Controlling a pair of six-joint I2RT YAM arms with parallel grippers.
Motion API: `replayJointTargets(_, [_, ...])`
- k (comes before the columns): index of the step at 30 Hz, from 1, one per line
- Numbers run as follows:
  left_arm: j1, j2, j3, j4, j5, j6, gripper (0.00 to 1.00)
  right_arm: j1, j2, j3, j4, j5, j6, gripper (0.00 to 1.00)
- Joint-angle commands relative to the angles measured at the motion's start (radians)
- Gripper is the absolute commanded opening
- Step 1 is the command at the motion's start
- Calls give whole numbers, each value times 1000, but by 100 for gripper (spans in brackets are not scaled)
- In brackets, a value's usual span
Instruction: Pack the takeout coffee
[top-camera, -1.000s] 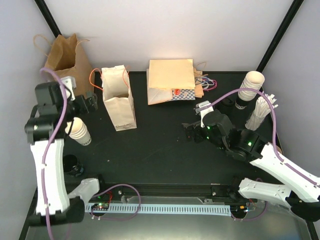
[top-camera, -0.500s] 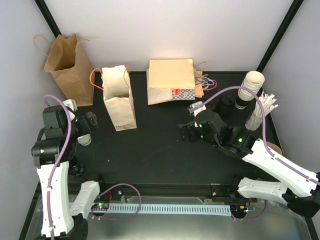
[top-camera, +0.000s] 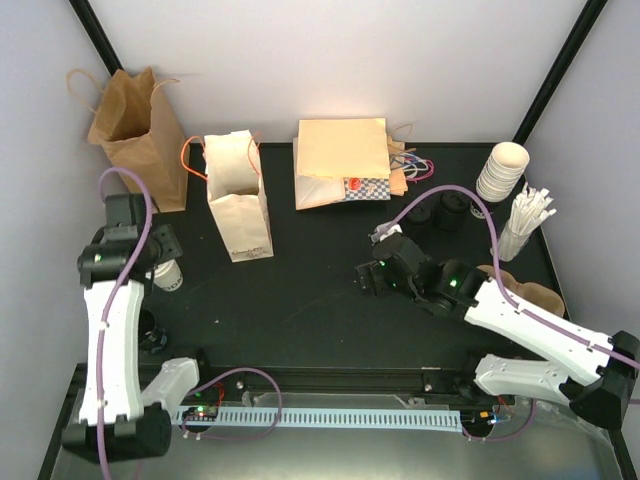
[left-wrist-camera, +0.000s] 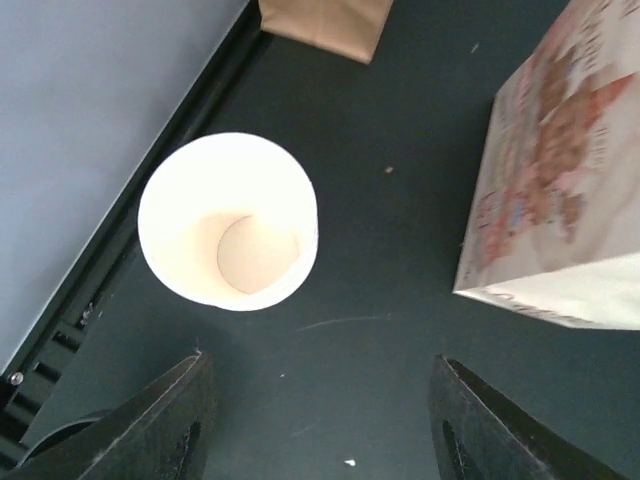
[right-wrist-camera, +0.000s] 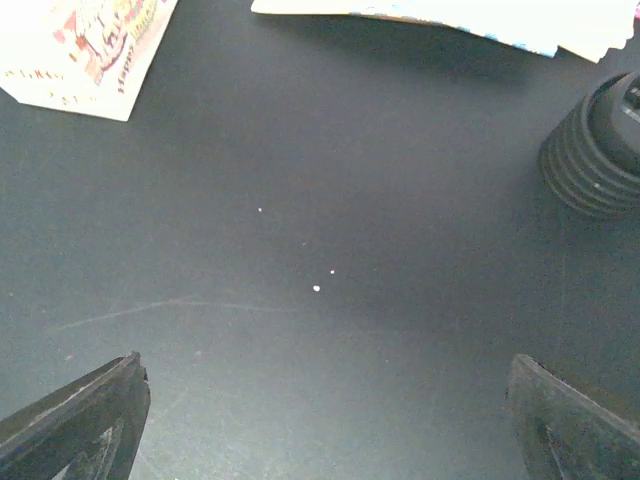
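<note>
A lidless cream-white paper cup (top-camera: 168, 276) (left-wrist-camera: 228, 220) stands upright at the table's left edge; its inside looks bare. No lidded takeout coffee shows in any view. My left gripper (top-camera: 157, 260) (left-wrist-camera: 330, 440) hangs just over the cup's near side, open, with only bare table between its fingers (left-wrist-camera: 185, 420). My right gripper (top-camera: 368, 275) (right-wrist-camera: 325, 430) hovers well above the middle of the table, open and holding nothing.
An upright brown bag (top-camera: 135, 125) and a white printed bag (top-camera: 238, 200) (left-wrist-camera: 560, 180) stand behind the cup. A flat bag (top-camera: 342, 160) lies at the back. Stacked cups (top-camera: 502, 170), black lid stacks (top-camera: 440, 212) (right-wrist-camera: 600, 150), stirrers (top-camera: 525, 220) and a cardboard carrier (top-camera: 525, 290) fill the right side.
My left arm swung down and forward until its gripper hung over the cup, and its jaws narrowed somewhat. The right arm slid left and lower. The cup stayed put.
</note>
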Motion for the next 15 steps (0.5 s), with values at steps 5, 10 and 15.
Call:
replayJointTargets(5, [55, 204, 18, 59, 6, 8, 54, -6, -43, -76, 73, -40, 13, 100])
replayJointTargets(10, [92, 304, 16, 114, 53, 38, 44, -6, -104, -108, 100, -48, 3, 100])
replayJointTargets(15, [143, 422, 52, 110, 76, 53, 38, -6, -126, -114, 103, -47, -6, 100])
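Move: The stack of white paper cups lies about 6 cm ahead of the left hand and 7 cm to its left, its middle some 12 cm below. The white coffee bag stands about 11 cm farther out than the cups and 18 cm to their right; the big brown bag is some 23 cm beyond the cups, nearly in line. A black cup sits roughly 12 cm back from them and 3 cm more to the left. From the right hand the cups are about 45 cm left, 3 cm ahead and 8 cm below. Down and forward goes the left hand, about 7 cm lower and 5 cm farther out with some 3 cm to the left, closing in on the rim of the cup stack. Its fingers tip some 15 degrees steeper and narrow from just over half open to under half, coming to straddle the right side of the rim; touch can't be seen. The empty right hand dips about 2 cm and comes back up, fingers wide. ##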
